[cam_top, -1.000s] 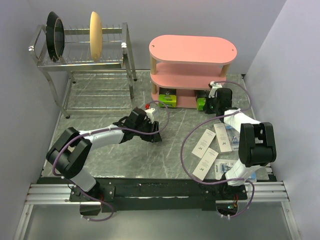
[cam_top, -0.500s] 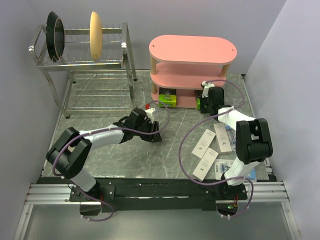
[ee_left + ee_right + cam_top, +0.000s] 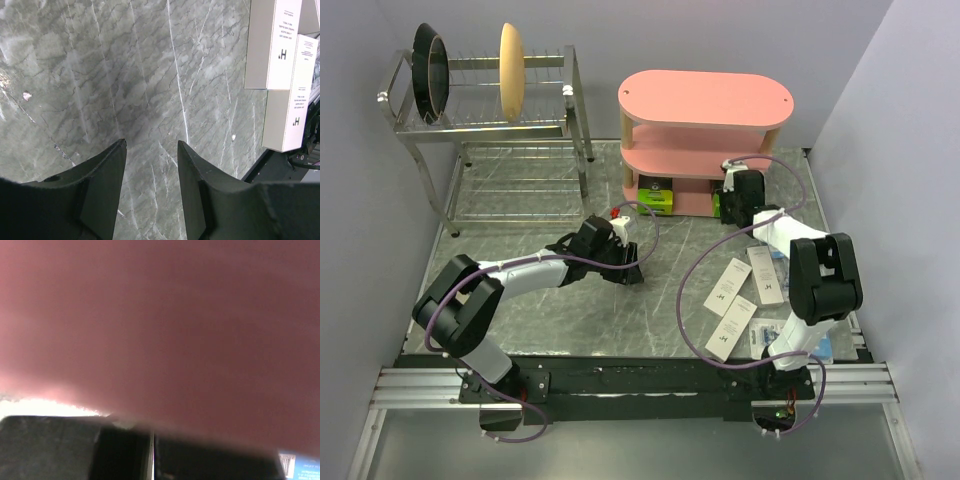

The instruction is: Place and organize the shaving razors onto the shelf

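Observation:
The pink shelf [image 3: 706, 100] stands at the back. One black-and-lime box [image 3: 655, 198] sits in its bottom tier at the left. A second black-and-lime box [image 3: 718, 205] lies at the bottom tier's right opening, right against my right gripper [image 3: 730, 193]. That gripper is shut with nothing between its fingers, and its wrist view shows only blurred pink board [image 3: 160, 325] close above the fingers [image 3: 120, 450]. Three white boxes [image 3: 727, 285] [image 3: 765, 273] [image 3: 731, 327] and a blister pack [image 3: 772, 335] lie on the table at the right. My left gripper [image 3: 631, 263] [image 3: 151, 143] hangs open over bare marble.
A metal dish rack [image 3: 490, 120] with black pans [image 3: 430, 72] and a tan bowl [image 3: 511, 56] stands at the back left. A small red-and-white cable plug sits on the left gripper. Two white boxes [image 3: 274, 45] [image 3: 291, 100] show in the left wrist view.
My right gripper has moved left and closer to the shelf's bottom tier, with the lime box ahead of it. The left arm has not moved.

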`<action>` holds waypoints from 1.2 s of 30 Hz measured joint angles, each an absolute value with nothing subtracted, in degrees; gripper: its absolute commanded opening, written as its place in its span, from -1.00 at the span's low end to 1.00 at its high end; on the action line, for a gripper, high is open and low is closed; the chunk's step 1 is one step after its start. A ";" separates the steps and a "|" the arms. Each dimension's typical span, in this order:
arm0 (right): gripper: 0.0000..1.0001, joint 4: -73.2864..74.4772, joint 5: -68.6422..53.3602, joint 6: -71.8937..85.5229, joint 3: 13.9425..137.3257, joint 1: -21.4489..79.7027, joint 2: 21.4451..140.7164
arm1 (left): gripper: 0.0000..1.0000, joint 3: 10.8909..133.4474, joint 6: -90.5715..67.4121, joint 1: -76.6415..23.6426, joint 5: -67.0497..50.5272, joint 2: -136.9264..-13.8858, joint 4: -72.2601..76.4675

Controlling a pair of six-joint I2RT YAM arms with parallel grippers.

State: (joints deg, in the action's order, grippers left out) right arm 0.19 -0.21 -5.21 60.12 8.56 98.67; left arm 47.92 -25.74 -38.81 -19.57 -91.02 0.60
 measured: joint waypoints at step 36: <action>0.71 37.82 1.21 2.11 53.06 -3.57 58.59 | 0.64 80.44 -14.68 -56.90 -6.61 -105.65 -9.80</action>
State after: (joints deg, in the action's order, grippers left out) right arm 37.82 1.21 2.11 53.06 -3.57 58.59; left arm 80.44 -14.68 -56.90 -6.61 -105.65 -9.80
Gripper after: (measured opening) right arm 0.856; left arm 0.819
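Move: The right white box, the right hand's likely next thing, lies about 15 cm back from that hand, 8 cm to its right and 6 cm lower; the left white box is some 18 cm back and straight behind, the green razor box's middle about 8 cm ahead. From the left hand, the left white box lies about 20 cm right and 1 cm ahead, 6 cm lower; the near white box is 10 cm back of it, the right one 8 cm farther right and 3 cm farther out. The green razor box is left on the bottom shelf as the right hand, shut at its near end, lifts about 10 cm, opens wide and draws back some 17 cm, dipping, then swings right over the right white box, turning clockwise. The left hand rises and sweeps right towards the left white box, opening wider and rolling clockwise. ##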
